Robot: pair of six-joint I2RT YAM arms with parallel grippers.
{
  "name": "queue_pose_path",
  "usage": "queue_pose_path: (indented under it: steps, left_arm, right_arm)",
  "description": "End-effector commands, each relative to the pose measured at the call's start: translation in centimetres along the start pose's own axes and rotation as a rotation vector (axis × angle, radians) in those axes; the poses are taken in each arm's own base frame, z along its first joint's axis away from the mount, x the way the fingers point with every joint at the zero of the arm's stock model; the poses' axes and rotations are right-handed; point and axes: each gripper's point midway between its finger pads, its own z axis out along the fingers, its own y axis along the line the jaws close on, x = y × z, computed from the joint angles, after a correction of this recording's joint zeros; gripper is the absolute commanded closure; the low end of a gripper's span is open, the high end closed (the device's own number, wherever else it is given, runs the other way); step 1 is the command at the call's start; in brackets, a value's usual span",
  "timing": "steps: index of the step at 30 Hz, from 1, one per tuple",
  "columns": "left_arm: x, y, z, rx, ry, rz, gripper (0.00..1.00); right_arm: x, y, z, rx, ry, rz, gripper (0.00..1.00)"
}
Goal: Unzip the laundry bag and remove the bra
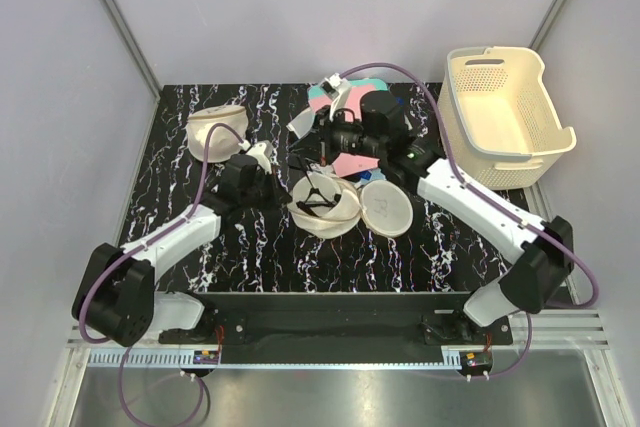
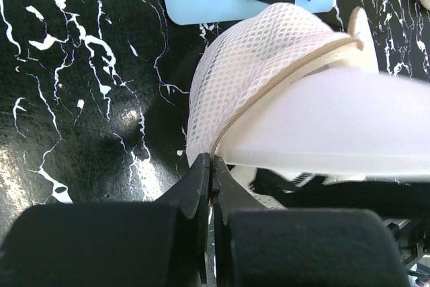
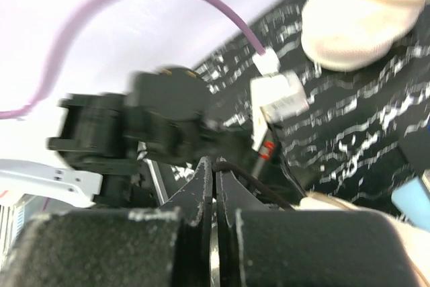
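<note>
The laundry bag (image 1: 335,215) lies open at the table's middle, its round half with the dark squiggle (image 1: 386,207) folded out to the right. My left gripper (image 1: 283,192) is shut on the bag's left rim; in the left wrist view its tips (image 2: 211,160) pinch the zipper edge of the mesh (image 2: 262,52). The bra's thin black straps (image 1: 318,203) show inside the opening. My right gripper (image 1: 320,160) hovers just behind the bag, shut on a black strap (image 3: 269,189) at its tips (image 3: 215,165). The cups are mostly hidden in the bag.
A plain cream pouch (image 1: 217,127) sits at the back left, also in the right wrist view (image 3: 353,21). A cream basket (image 1: 505,112) stands at the right edge. Pink and blue flat items (image 1: 345,97) lie behind the bag, seen too in the left wrist view (image 2: 222,1).
</note>
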Motion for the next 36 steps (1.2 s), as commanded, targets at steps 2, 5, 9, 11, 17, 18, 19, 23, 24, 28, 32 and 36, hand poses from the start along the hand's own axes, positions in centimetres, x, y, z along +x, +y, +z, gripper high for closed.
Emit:
queue_pose_path:
  steps: [2, 5, 9, 11, 17, 18, 19, 23, 24, 28, 32, 36]
  left_arm:
    - [-2.4, -1.9, 0.0, 0.058, -0.066, 0.039, 1.0]
    - [-2.5, -1.7, -0.1, 0.05, -0.071, 0.034, 1.0]
    - [-2.5, -1.7, -0.3, 0.049, -0.075, 0.035, 1.0]
    - [-2.5, -1.7, -0.3, 0.047, -0.078, 0.033, 1.0]
    - [-2.4, -1.4, -0.3, 0.038, -0.076, 0.035, 1.0]
    - [-2.3, -1.4, -0.3, 0.038, -0.074, 0.035, 1.0]
    - [-2.3, -1.4, -0.3, 0.038, -0.074, 0.036, 1.0]
    - [-2.3, -1.4, -0.3, 0.037, -0.073, 0.036, 1.0]
    - [-2.4, -1.4, -0.3, 0.037, -0.076, 0.037, 1.0]
    - [-2.2, -1.4, -0.3, 0.036, -0.075, 0.037, 1.0]
    - [-2.5, -1.4, -0.5, 0.037, -0.083, 0.038, 1.0]
    - [-2.4, -1.4, -0.5, 0.034, -0.081, 0.037, 1.0]
  right_arm:
    - [-5.2, 3.5, -3.1, -0.055, -0.162, -0.122, 1.0]
    - [-6.6, 3.6, -3.9, -0.022, -0.191, -0.156, 1.0]
    - [-7.6, 2.4, -4.6, 0.04, -0.196, -0.172, 1.0]
    - [-8.4, 2.2, -5.1, 0.057, -0.208, -0.182, 1.0]
    - [-11.3, 2.0, -7.0, 0.117, -0.27, -0.239, 1.0]
    - [-11.9, 1.9, -7.5, 0.139, -0.288, -0.247, 1.0]
    - [-12.3, 1.8, -7.8, 0.151, -0.295, -0.253, 1.0]
    - [-14.7, 1.7, -9.3, 0.211, -0.329, -0.3, 1.0]
    - [-15.1, 1.3, -9.4, 0.233, -0.332, -0.303, 1.0]
    - [-16.9, 0.1, -10.7, 0.293, -0.351, -0.318, 1.0]
    - [-19.8, -2.2, -13.6, 0.372, -0.4, -0.322, 1.0]
    - [-21.9, -4.1, -16.0, 0.437, -0.429, -0.327, 1.0]
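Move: The laundry bag the bra is being drawn from has its middle some 27 cm below the right hand, about 7 cm to its right and 1 cm back. The bag's round lid lies open about 21 cm to the right of that hand and level with it, and the pink board 14 cm right and 22 cm ahead, both roughly 31 cm below. From the left hand, pinching the zip rim, the bag's middle is 8 cm right, 2 cm back and 5 cm lower. Still pinching the bra by a black strap, the right hand draws it up out of the bag: first about 5 cm almost straight up, then on up, to the right and forward, faster towards the end, some 18 cm up and 14 cm right in all. Its wrist swings about 25 degrees clockwise and tilts as it goes. The left hand stays put, keeping its pinch on the zip rim. ##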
